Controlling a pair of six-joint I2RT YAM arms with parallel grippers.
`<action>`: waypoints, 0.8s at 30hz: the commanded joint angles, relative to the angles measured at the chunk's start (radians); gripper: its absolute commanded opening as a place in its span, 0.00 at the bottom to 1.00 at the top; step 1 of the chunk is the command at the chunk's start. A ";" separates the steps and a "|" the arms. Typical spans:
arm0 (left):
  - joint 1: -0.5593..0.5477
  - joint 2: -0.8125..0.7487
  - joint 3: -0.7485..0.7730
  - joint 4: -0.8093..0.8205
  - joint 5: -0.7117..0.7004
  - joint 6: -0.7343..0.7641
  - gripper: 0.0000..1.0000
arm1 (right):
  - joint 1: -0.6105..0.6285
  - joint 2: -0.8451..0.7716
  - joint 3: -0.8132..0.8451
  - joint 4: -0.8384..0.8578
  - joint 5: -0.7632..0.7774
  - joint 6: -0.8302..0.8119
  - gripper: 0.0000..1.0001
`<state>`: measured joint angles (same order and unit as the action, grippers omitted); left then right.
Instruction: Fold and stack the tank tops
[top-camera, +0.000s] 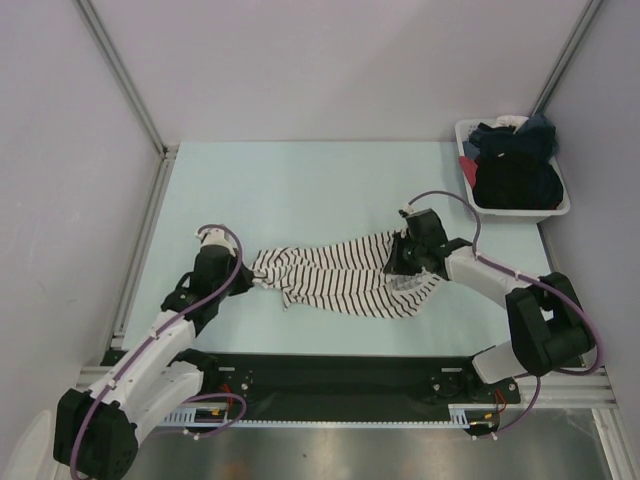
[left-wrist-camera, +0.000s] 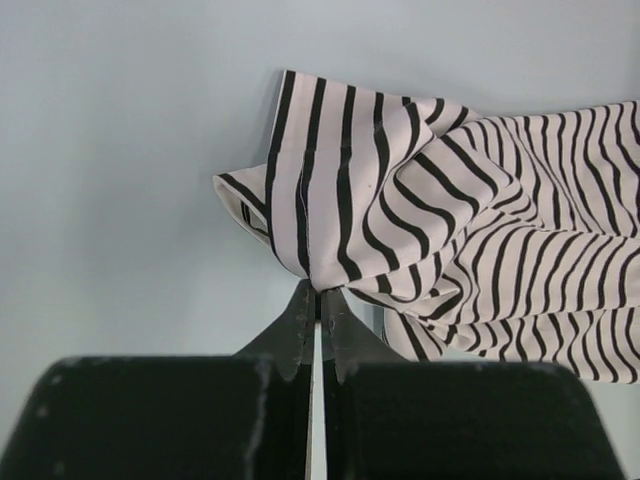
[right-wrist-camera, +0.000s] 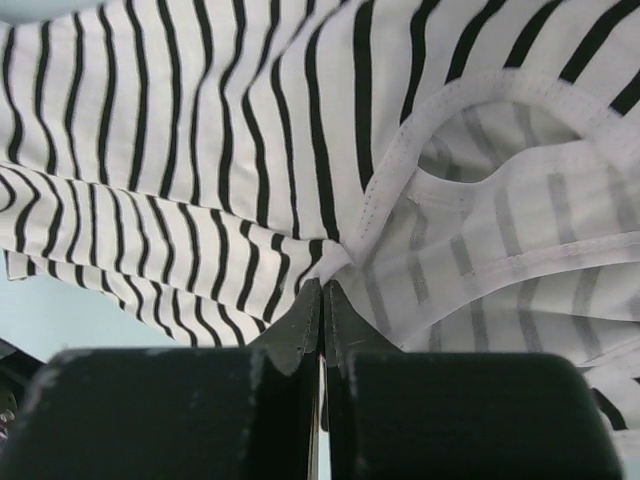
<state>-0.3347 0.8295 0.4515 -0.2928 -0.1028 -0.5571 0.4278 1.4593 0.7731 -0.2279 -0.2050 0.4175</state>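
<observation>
A white tank top with thin black stripes (top-camera: 335, 278) lies crumpled across the middle of the table between the two arms. My left gripper (top-camera: 243, 277) is shut on its left end; in the left wrist view the fabric (left-wrist-camera: 400, 220) bunches right at the closed gripper (left-wrist-camera: 320, 292). My right gripper (top-camera: 400, 262) is shut on the right end, pinching the cloth near a white hemmed armhole edge (right-wrist-camera: 400, 180) at its tips (right-wrist-camera: 322, 285). The striped cloth (right-wrist-camera: 200, 160) fills that view. A plain black tank top is not told apart from the dark clothes in the bin.
A white bin (top-camera: 560, 205) of dark and mixed clothes stands at the back right corner. Metal frame posts rise at the back left (top-camera: 120, 75) and back right. A black rail (top-camera: 340, 375) runs along the near edge between the arm bases.
</observation>
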 joint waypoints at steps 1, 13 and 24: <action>0.008 -0.023 0.070 0.000 -0.008 0.003 0.00 | -0.011 -0.082 0.093 -0.039 0.036 -0.037 0.00; 0.008 -0.004 0.324 -0.092 -0.018 0.016 0.00 | -0.153 -0.183 0.244 -0.136 -0.022 -0.074 0.00; 0.008 -0.092 0.607 -0.253 -0.015 0.080 0.00 | -0.172 -0.421 0.327 -0.131 -0.037 -0.069 0.00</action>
<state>-0.3347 0.8055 0.9512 -0.5053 -0.1085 -0.5243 0.2600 1.1458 1.0187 -0.3870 -0.2310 0.3634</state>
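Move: Both grippers already pinch the tank top: its middle lies about 18 cm right of the left gripper, level with it fore and aft, and some 8 cm left and 1 cm back from the right gripper, a little below both. A loose near corner sits roughly 7 cm right and 5 cm back of the left gripper. The laundry basket stands some 23 cm ahead and 25 cm right of the right gripper. Keep both grippers shut on the tank top and lift them together by about 18 cm. Swing the right one forward and outward to its right as it starts to rise, then up and slightly back, ending some 4 cm farther right. Take the left nearly straight up, and let both wrists tip their fingers upward about 20 degrees. ##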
